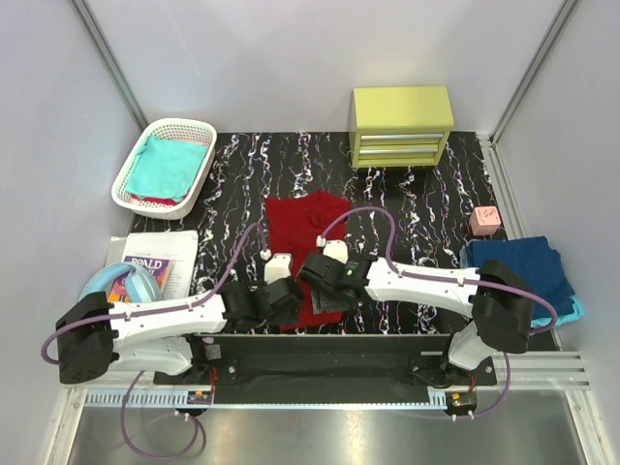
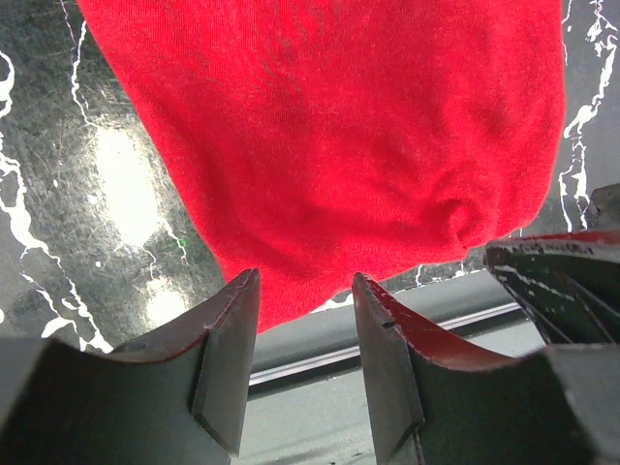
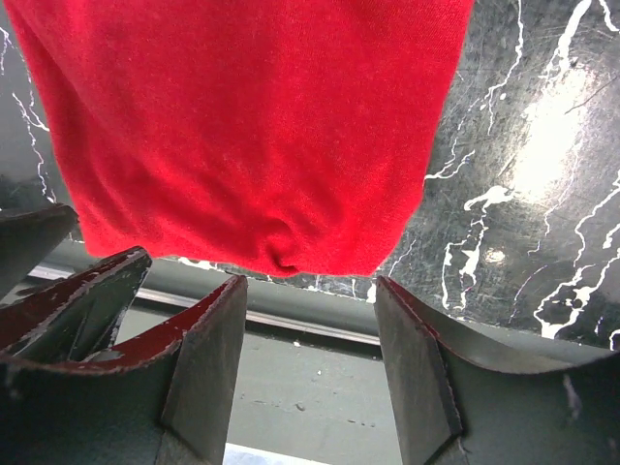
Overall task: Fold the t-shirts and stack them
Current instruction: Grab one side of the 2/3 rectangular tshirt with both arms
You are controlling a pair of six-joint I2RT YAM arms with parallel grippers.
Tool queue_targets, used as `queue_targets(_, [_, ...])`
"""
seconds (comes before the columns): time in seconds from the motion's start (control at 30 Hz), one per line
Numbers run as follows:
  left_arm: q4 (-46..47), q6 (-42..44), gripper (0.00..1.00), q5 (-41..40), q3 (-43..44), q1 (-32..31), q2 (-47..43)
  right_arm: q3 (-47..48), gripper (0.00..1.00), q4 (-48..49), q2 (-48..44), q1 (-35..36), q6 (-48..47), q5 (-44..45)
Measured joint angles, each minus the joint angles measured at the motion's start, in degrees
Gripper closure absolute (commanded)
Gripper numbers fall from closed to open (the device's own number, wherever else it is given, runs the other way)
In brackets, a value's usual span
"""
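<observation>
A dark red t-shirt (image 1: 305,237) lies in a narrow folded strip down the middle of the black marbled table (image 1: 426,242). Both grippers hover over its near end, side by side. My left gripper (image 2: 305,281) is open, with the shirt's near hem (image 2: 329,174) just past its fingertips and nothing between the jaws. My right gripper (image 3: 310,283) is open wider, also empty, with the hem's puckered corner (image 3: 281,254) just beyond it. A teal t-shirt (image 1: 167,165) fills the basket. A navy t-shirt (image 1: 518,263) lies folded on a light blue one (image 1: 573,312) at the right.
The white lattice basket (image 1: 194,128) stands at the back left, a yellow-green drawer unit (image 1: 402,126) at the back centre, and a small pink block (image 1: 484,220) at the right. A magazine (image 1: 155,263) and a light blue ring-shaped object (image 1: 111,281) lie at the left. The table's metal front rail (image 2: 387,339) runs under both grippers.
</observation>
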Motion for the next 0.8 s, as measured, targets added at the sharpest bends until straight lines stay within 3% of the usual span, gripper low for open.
queue_targets(0.8, [2.6, -2.73, 0.52, 0.57, -2.29, -0.79, 4.02, -7.48, 0.38, 4.09, 4.35, 0.07, 0.94, -1.9])
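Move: The red t-shirt's near left corner lies about 3 cm back, 2 cm left and 4 cm below the left hand. Its near right corner is some 3 cm back, 2 cm right and 6 cm below the right hand. The table's front edge runs roughly 5 cm back of either hand, and the shirt's far end is about 27 cm ahead of the left hand and 4 cm to its right. Right hand sinks about 5 cm, easing rightward to straddle the near right corner; left sinks 2.5 cm, both open. ##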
